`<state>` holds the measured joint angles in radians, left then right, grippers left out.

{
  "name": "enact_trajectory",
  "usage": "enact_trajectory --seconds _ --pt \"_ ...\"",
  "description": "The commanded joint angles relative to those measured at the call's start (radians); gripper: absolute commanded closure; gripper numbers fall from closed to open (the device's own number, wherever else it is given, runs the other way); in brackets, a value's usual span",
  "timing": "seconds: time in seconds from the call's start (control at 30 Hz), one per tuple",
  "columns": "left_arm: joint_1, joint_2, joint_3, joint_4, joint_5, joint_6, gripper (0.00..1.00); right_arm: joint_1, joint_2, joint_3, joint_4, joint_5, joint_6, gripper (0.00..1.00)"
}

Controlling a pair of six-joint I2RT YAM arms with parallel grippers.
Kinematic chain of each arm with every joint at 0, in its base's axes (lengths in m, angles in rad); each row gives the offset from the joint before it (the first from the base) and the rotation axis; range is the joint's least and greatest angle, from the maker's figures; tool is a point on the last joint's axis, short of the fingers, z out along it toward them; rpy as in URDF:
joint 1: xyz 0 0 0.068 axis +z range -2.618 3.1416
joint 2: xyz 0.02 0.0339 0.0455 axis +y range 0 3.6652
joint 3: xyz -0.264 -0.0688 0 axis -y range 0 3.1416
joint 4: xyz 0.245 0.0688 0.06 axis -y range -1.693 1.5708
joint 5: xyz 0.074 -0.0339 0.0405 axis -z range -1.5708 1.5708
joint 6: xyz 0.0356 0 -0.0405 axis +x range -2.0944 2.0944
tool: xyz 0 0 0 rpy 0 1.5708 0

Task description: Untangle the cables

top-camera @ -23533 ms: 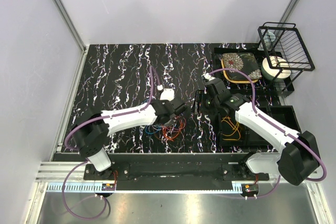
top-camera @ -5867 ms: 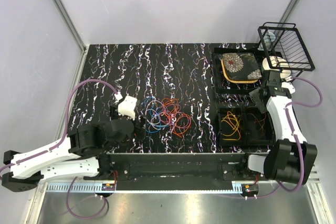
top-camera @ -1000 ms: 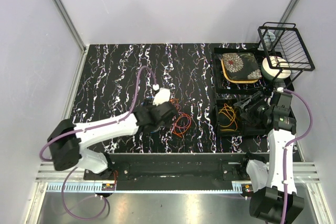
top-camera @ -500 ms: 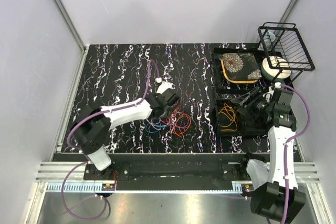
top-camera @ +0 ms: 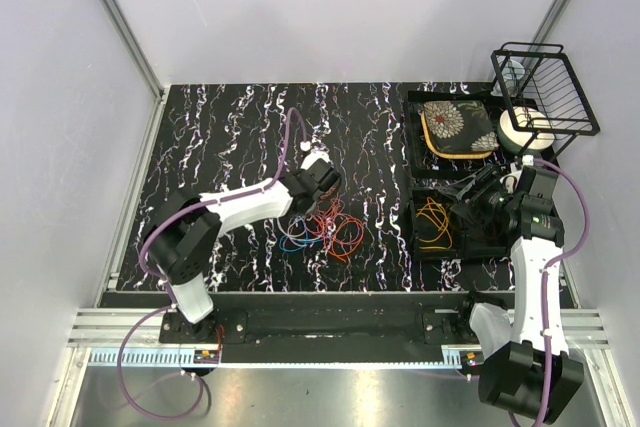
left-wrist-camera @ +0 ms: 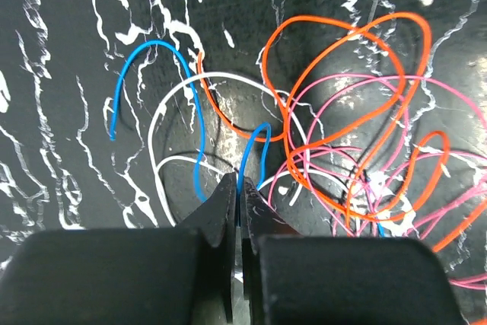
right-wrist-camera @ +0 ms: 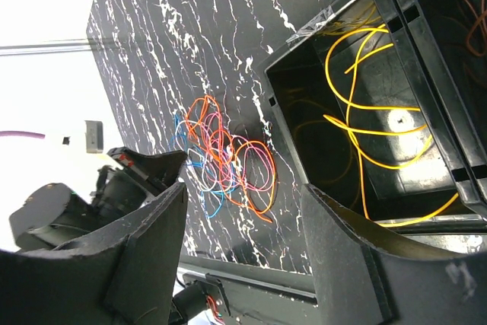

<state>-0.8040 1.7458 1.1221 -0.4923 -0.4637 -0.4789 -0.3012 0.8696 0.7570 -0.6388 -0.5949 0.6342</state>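
The cables (top-camera: 326, 229) lie in a tangle on the black marbled table, left of the black bin (top-camera: 412, 232). In the left wrist view they are orange (left-wrist-camera: 342, 43), pink (left-wrist-camera: 426, 188), white (left-wrist-camera: 163, 123) and blue (left-wrist-camera: 196, 123) loops crossing each other. My left gripper (top-camera: 318, 207) is down at the tangle's upper left edge, shut (left-wrist-camera: 242, 188) on the blue cable, which runs up from between the fingertips. My right gripper (top-camera: 468, 197) hovers above the bin, open (right-wrist-camera: 243, 195) and holding nothing. A yellow cable (right-wrist-camera: 365, 104) lies alone in the bin's left compartment.
The bin's right compartment holds a dark orange cable (right-wrist-camera: 464, 5). Behind the bin sits a flower-patterned cloth pad. A black wire rack (top-camera: 545, 87) and a white roll (top-camera: 525, 130) stand at the back right. Pale walls enclose the table.
My left gripper swung from the tangle's left side to its upper left edge and closed on the blue cable. The right arm shifted only slightly and stayed open.
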Motion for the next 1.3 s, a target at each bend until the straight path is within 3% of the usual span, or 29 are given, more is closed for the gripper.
enact_trajectory --seconds 0.0,0.2,0.43,0.57,0.83,1.1,1.27 --pt "0.003 -0.103 0.105 -0.075 0.025 0.088 1.0 0.005 0.0 0.018 0.04 -0.055 0.007 0.33" --pt "0.003 -0.224 0.346 -0.337 0.192 0.224 1.0 0.049 -0.023 0.039 0.178 -0.199 0.111 0.33" --pt "0.003 -0.272 0.661 -0.567 0.348 0.329 1.0 0.246 -0.063 0.149 0.371 -0.242 0.147 0.32" --pt "0.003 -0.299 0.784 -0.603 0.457 0.353 1.0 0.255 -0.081 0.18 0.517 -0.377 0.199 0.32" --pt "0.003 -0.273 1.041 -0.644 0.626 0.338 1.0 0.295 -0.104 0.263 0.622 -0.425 0.237 0.33" --pt "0.003 -0.278 1.056 -0.557 0.858 0.342 1.0 0.398 -0.023 0.364 0.691 -0.419 0.225 0.33" --pt "0.003 -0.26 1.105 -0.517 0.921 0.365 1.0 0.488 0.075 0.458 0.696 -0.427 0.179 0.34"
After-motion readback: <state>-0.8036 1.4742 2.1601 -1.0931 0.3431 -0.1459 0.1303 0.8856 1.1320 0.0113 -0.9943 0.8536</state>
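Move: The left fingers are already shut on the blue cable; the rest of the tangle centres about 6 cm to their right, nearly level front to back and 2 cm lower, and the white loop lies some 2 cm ahead. From the open right gripper, the pinched blue cable is roughly 31 cm left, 4 cm ahead and 13 cm lower. The bin with the yellow cable sits about 4 cm left, 3 cm back and 15 cm below that gripper. Keep the left gripper shut on the blue cable and haul it steeply up about 40 cm, then ease back some 10 cm and a little right, rolling its left side down while swinging clockwise. Raise the right gripper off the bins, up and to the left towards the held cable, tipping its fingers up and turning counter-clockwise, jaws staying open; stop short of the cable. ##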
